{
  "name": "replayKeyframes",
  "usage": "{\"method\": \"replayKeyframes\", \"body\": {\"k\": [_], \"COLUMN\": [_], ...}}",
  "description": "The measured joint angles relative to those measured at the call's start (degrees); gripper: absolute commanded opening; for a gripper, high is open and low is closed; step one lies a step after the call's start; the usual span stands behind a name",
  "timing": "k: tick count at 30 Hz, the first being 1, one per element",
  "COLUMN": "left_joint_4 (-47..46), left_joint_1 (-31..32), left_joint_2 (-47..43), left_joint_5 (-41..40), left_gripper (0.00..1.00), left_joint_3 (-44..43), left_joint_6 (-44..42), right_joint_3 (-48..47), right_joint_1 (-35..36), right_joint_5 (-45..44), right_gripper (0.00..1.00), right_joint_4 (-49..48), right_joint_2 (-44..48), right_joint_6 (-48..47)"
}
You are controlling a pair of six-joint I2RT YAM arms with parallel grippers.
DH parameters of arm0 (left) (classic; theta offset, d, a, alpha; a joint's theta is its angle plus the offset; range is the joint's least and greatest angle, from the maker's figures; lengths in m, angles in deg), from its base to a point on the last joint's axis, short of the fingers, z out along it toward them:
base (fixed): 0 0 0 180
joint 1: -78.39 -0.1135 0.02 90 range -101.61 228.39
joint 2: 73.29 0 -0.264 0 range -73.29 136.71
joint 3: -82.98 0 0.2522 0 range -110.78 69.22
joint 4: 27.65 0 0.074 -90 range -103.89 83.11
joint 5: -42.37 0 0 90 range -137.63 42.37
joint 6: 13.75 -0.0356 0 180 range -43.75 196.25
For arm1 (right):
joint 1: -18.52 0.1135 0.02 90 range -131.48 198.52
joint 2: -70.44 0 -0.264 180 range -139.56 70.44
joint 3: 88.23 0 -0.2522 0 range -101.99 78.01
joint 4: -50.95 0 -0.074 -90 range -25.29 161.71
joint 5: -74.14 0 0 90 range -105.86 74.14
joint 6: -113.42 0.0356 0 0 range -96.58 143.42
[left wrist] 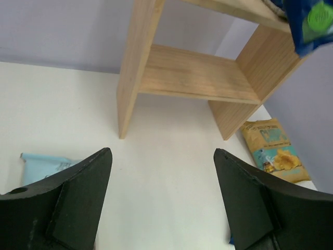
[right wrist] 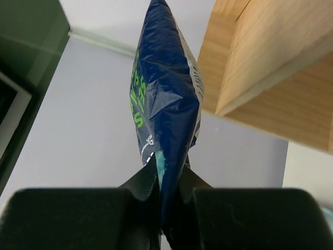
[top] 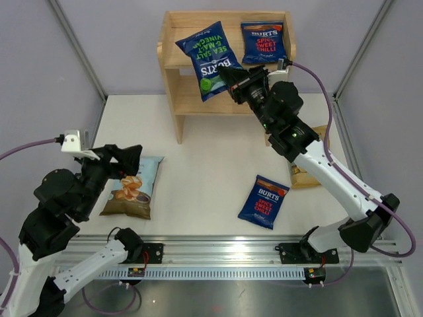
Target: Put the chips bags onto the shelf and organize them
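Note:
My right gripper (top: 228, 79) is shut on the edge of a dark-blue chips bag with green lettering (top: 209, 58), held up in front of the wooden shelf (top: 170, 39); the same green-lettered bag (right wrist: 165, 112) rises edge-on between the jaws (right wrist: 167, 179). A dark-blue bag with a red label (top: 264, 42) stands on the top tier. My left gripper (top: 130, 160) hangs open over the pale blue-tan bag (top: 133, 188), nothing between its fingers (left wrist: 162, 172). Another red-label bag (top: 264, 201) lies flat on the table. A yellow bag (left wrist: 270, 148) lies by the shelf's right leg.
The shelf's lower tier (left wrist: 195, 75) is bare. Grey walls stand close behind and beside the shelf. A metal rail (top: 218, 254) with both arm bases runs along the near table edge.

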Motion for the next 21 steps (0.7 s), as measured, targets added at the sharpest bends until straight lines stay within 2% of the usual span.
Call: {"method": "replayKeyframes", "body": {"k": [6, 12, 21], "left_joint_4": [2.1, 2.3, 2.2], "left_joint_1": [0.0, 0.0, 0.0], "left_joint_2": [-6.5, -7.4, -9.2], "left_joint_5": [-2.4, -3.0, -3.0], "left_gripper": [0.83, 0.83, 0.83], "left_joint_3": [6.1, 14.0, 19.9], "left_joint_6": [-2.1, -2.9, -3.5], "right_joint_3": [-10.4, -24.7, -45.2], "right_joint_1": [0.0, -0.4, -3.8], "right_joint_5": [-9.6, -16.6, -21.4], "right_gripper": [0.07, 0.08, 0.13], "right_joint_4": [4.6, 12.2, 24.0], "right_joint_2": [-9.2, -19.6, -32.1], "right_joint_6": [3.0, 7.1, 11.5]}}
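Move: On the top shelf, the free space for the held Sea Salt & Vinegar bag lies about 19 cm ahead of the right hand, 3 cm to its left and some 5 cm lower. The Spicy Sweet Chilli bag already up there is 16 cm ahead and 11 cm right, about 4 cm lower; the shelf's left side panel stands 14 cm ahead and 23 cm left, roughly level. From the left hand that free space is some 37 cm ahead, 27 cm right and 4 cm up. Reaching nearly level and straight forward, the right hand carries the Sea Salt & Vinegar bag about 15 cm in over the top shelf, beside the Spicy Sweet Chilli bag, turning clockwise some 20 degrees and tipping its fingers down as it goes; they keep their pinch on the bag's edge. The empty left hand sinks about 12 cm, tipping and rolling slightly, fingers still wide open. ##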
